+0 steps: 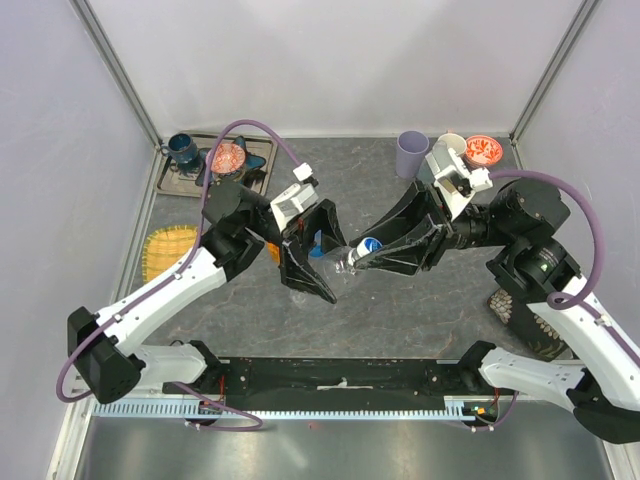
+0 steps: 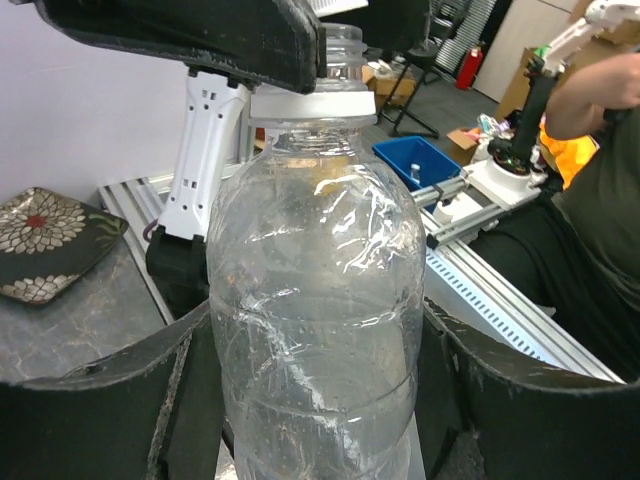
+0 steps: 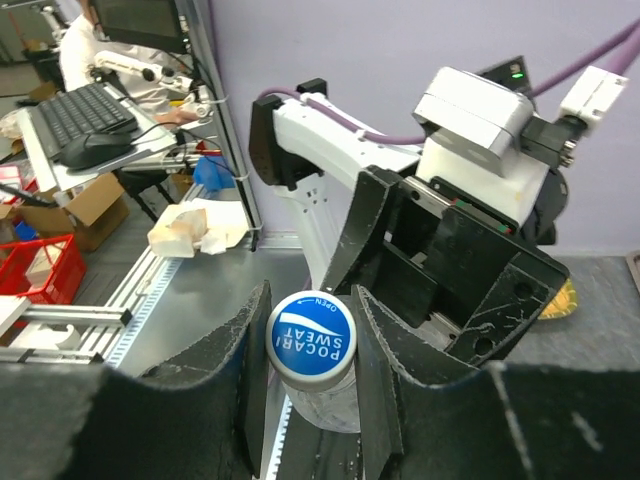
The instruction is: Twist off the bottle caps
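A clear bottle (image 2: 315, 270) is held off the table between my two arms, lying across the gap in the top view (image 1: 338, 252). My left gripper (image 2: 315, 400) is shut on its body, a finger pressing each side. My right gripper (image 3: 309, 312) is shut on the bottle's blue cap (image 3: 310, 340), printed POCARI SWEAT, which also shows from above (image 1: 369, 244). Clear neck shows under the cap. In the left wrist view a white ring (image 2: 310, 102) circles the neck, and the cap's white edge shows at the top, lifted off the bare neck. Other bottles are partly in view behind the grippers.
A lilac cup (image 1: 411, 153), a beige cup (image 1: 450, 145) and a red bowl (image 1: 483, 150) stand at the back right. A tray (image 1: 262, 160) at the back left holds a dark cup (image 1: 183, 149) and a patterned bowl (image 1: 228, 158). A yellow woven mat (image 1: 168, 250) lies at left.
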You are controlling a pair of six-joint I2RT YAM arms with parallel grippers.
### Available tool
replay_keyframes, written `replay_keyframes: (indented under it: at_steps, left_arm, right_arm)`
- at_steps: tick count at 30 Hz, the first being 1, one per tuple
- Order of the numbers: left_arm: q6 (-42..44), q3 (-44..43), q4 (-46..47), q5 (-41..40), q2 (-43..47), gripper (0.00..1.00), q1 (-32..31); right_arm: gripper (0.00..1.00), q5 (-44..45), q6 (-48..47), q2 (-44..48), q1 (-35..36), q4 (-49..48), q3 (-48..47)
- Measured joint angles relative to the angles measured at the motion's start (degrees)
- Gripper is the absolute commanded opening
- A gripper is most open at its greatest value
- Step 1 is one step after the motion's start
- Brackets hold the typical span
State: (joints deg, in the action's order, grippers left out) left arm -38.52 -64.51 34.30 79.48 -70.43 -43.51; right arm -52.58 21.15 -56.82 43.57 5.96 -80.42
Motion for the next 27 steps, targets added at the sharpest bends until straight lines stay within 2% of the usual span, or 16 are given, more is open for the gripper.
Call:
replay_keyframes:
  at_steps: [6,9,13,19,23,27]
  left_arm:
    - [-1.9,-1.0,3.3,2.8,-1.8,0.31,0.0]
    - [-1.9,-1.0,2.3,2.4,-2.0,0.31,0.9]
    - [0.9,-1.0,-5.1,-1.3,-1.9,0.31,3.1]
    - [10.4,-0.6,-19.5,-9.4,1.6,0.31,3.3]
    - [16.0,2.4,-26.7,-18.3,9.0,0.31,3.4]
    - [20.3,6.3,-31.9,-28.7,19.5,0.33,3.4]
  right_arm:
    - [0.0,-2.0,0.3,0.1,-0.3,-1.9,0.0]
    - [0.0,1.6,0.0,0.7,-0.2,-1.8,0.0]
    - [0.0,18.9,-2.4,4.6,0.3,0.6,-0.6]
    - [0.0,53.2,-5.5,7.8,0.3,6.4,-2.6]
    - [0.0,69.4,-3.3,7.9,0.2,8.7,8.0]
    - [0.0,74.2,1.4,3.7,0.2,12.6,22.8]
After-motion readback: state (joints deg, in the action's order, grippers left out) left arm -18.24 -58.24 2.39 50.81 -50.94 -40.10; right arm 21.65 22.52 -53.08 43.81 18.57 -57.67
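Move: The right fingers are shut on the blue-and-white cap at the bottle's neck, about 7 cm right of, 2 ahead of and 9 above the left hand, which grips the clear bottle. The loose green-and-white cap lies on the table some 19 cm ahead, 13 right and 45 below the right hand; from the left hand, 20 ahead, 20 right, 36 below. From the right hand, the blue bottle stands 22 ahead and 10 left, 36 below. Keep the blue-and-white cap pinched in the right gripper and pull it off the neck, away to the right, forward and slightly up, then swing on forward, about 19 cm in all, and drop fast by some 25 cm from the top of the arc towards the table by the green-and-white cap, turning clockwise. Keep the left grip on the bottle, easing it about 4 cm forward, then left, while turning the hand counter-clockwise some 30 degrees. ##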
